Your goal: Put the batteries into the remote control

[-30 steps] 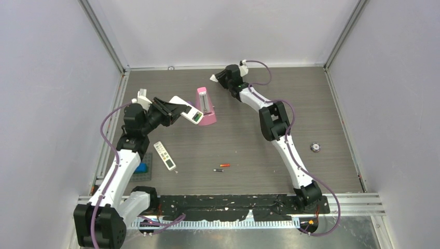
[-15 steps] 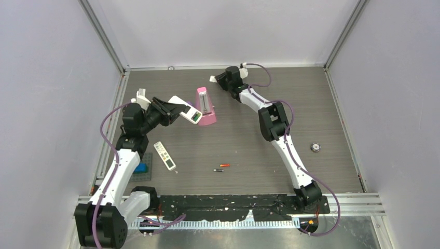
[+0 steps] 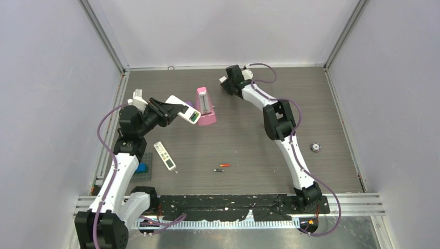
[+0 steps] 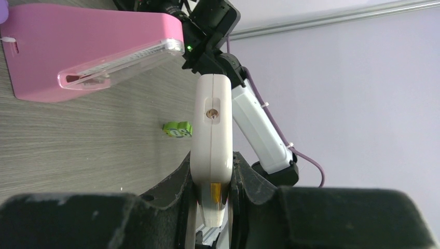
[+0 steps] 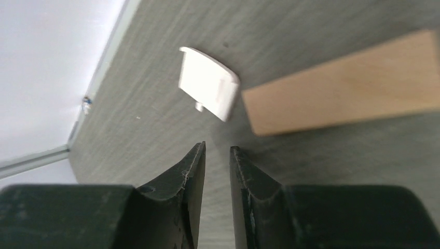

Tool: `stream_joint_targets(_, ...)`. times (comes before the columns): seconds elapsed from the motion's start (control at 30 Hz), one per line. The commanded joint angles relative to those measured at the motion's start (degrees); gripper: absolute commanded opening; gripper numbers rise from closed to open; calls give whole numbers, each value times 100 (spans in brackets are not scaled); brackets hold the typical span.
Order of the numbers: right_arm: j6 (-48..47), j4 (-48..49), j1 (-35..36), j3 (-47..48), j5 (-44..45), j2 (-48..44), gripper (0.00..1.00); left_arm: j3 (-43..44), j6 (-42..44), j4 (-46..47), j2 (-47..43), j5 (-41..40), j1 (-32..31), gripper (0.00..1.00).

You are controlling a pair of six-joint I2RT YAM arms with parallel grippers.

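My left gripper (image 3: 167, 110) is shut on a white remote (image 3: 184, 110) and holds it off the table beside a pink metronome (image 3: 206, 106). In the left wrist view the white remote (image 4: 211, 124) stands edge-on between my fingers, with the pink metronome (image 4: 78, 46) to its upper left. Two batteries lie on the mid table: a red-orange one (image 3: 224, 165) and a dark one (image 3: 218, 169). My right gripper (image 3: 229, 87) is at the back of the table. Its jaws (image 5: 217, 147) are slightly apart and empty. A white battery cover (image 5: 208, 91) lies just ahead of them.
A second white remote (image 3: 164, 155) lies at the front left, with a blue object (image 3: 141, 167) beside it. A round dark object (image 3: 315, 147) sits at the right. A wooden block (image 5: 342, 83) lies by the cover. A small green thing (image 4: 177, 129) lies beyond the held remote.
My right gripper has swung right at the back, and the white cover has shifted right with it. My left arm has held the white remote almost still.
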Motion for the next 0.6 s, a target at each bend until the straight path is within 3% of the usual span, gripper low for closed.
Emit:
stream_joint_targets(0.0, -204, -756, -6, -702, 502, -881, 30, -95, 38, 192, -262, 146, 42, 0)
stream_joint_targets(0.2, -637, -307, 6, -1705, 431, -1621, 30, -251, 49, 145, -507, 145, 48, 0)
stream_joint_targets(0.3, -1221, 184, 0, -1839, 52, -1769, 39, -288, 45, 134, -580, 177, 53, 0)
stream_joint_targets(0.4, -1479, 1339, -24, -2043, -357, -1765, 50, -293, 53, 93, -642, 199, 48, 0)
stream_joint_targets(0.47, -1378, 2268, -53, -2253, -634, -1721, 52, -284, 61, 47, -687, 203, 49, 0)
stream_joint_targets(0.57, -1057, 2900, -77, -2082, -738, -1386, 53, -288, 74, -55, -765, 175, 50, 0)
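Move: The right hand has the loose white battery cover on the table about 5 cm ahead of its fingertips, level sideways and some 3 cm lower. The orange block lies about 2 cm ahead and 6 cm to this hand's right, equally low; the pink metronome stands roughly 13 cm back and 8 cm left, its middle about 4 cm higher. From the left hand, which holds the remote control, the cover lies some 35 cm ahead, 17 cm right and 27 cm below. Without touching the battery cover, the right hand draws back about 5 cm and to its right nearly 4 cm, low over the table, then reverses forward and left some 2 cm while rising 2 to 3 cm. In that second part its fingers spread clearly wider, tip up by about 10 degrees and swing slightly counter-clockwise. The left hand keeps its grip on the remote control and eases back about 2 cm. ##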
